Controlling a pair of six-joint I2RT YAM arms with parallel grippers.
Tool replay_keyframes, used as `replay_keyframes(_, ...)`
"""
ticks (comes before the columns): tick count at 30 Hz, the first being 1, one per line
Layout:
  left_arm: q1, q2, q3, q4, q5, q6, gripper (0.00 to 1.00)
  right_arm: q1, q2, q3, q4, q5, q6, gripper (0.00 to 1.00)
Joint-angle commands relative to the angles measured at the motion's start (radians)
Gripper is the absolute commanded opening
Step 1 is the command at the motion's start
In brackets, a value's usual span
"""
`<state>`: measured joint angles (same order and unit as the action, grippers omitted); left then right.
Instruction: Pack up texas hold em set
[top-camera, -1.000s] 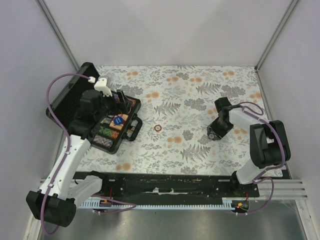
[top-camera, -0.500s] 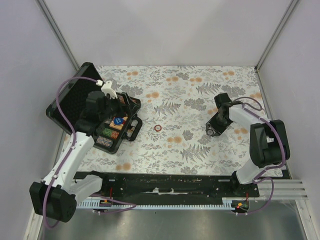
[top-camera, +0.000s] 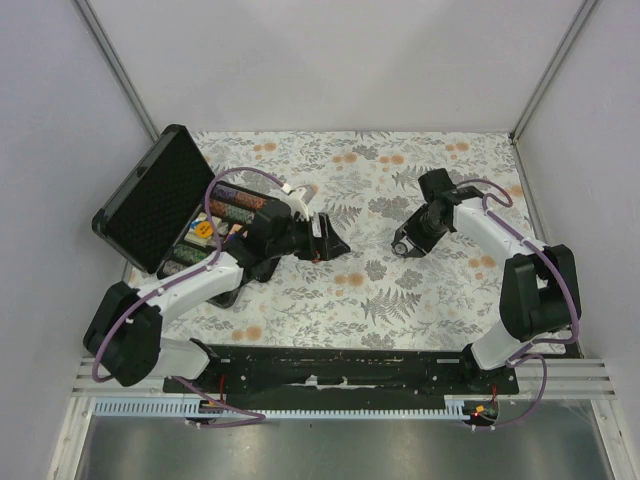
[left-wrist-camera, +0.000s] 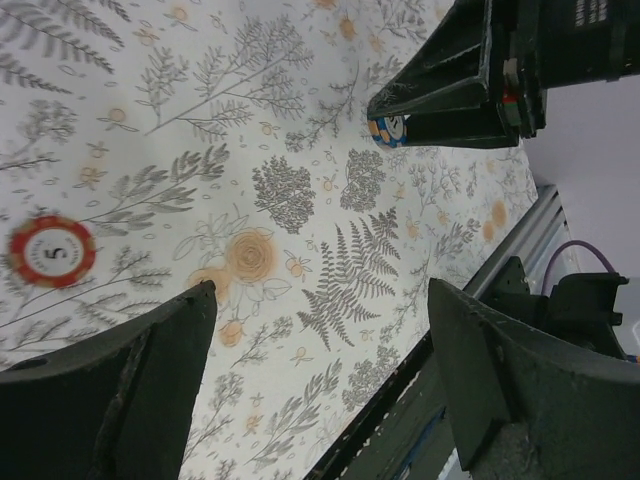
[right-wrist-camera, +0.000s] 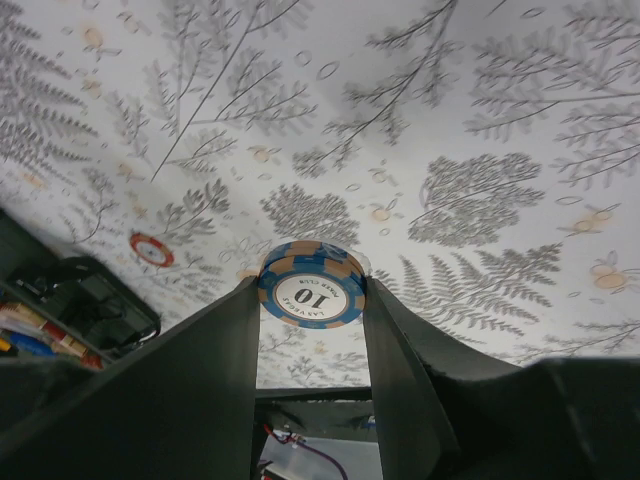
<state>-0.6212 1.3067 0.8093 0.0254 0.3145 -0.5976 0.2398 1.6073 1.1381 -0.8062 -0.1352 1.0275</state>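
Observation:
The black case (top-camera: 148, 196) lies open at the left, lid up, with rows of striped chips (top-camera: 236, 207) and a round orange button (top-camera: 203, 229) inside. A red chip marked 5 (left-wrist-camera: 52, 251) lies flat on the floral cloth; in the right wrist view the red chip (right-wrist-camera: 152, 249) shows beyond the fingers. My left gripper (top-camera: 335, 243) hovers just beside it over the middle of the cloth, open and empty (left-wrist-camera: 320, 300). My right gripper (top-camera: 403, 245) is shut on a blue chip marked 10 (right-wrist-camera: 311, 288), held edge to edge above the cloth; the same blue chip (left-wrist-camera: 388, 130) shows in the left wrist view.
The floral cloth (top-camera: 420, 290) covers the table between grey walls. A black rail (top-camera: 340, 365) runs along the near edge by the arm bases. The case's corner (right-wrist-camera: 70, 310) appears at the lower left of the right wrist view.
My left arm has swung from over the case out to the right, over the middle of the cloth. My right gripper has moved left and a little farther away with the blue chip.

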Motion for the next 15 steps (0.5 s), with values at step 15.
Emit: replay_keyframes(15,-0.124,0.279,0.048,0.521,-0.054,-0.222,0.92,0.147,-0.02,0.219,-0.099,-0.122,0.175,0.28)
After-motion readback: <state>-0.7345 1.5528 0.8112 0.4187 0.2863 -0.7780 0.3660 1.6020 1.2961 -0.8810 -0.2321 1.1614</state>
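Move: The blue "10" chip held in the right fingers is some 17 cm to the left hand's right, about 3 cm ahead and 8 cm below. From the left hand, the red chip lies on the table about 4 cm left, 2 cm back and 15 cm down; the open case is roughly 26 cm left, 2 cm ahead and 13 cm down. For the right hand, the left fingers are about 17 cm left, 3 cm back and 8 cm up. The open left hand reaches right about 7 cm towards the chip, which the right brings left and up. ##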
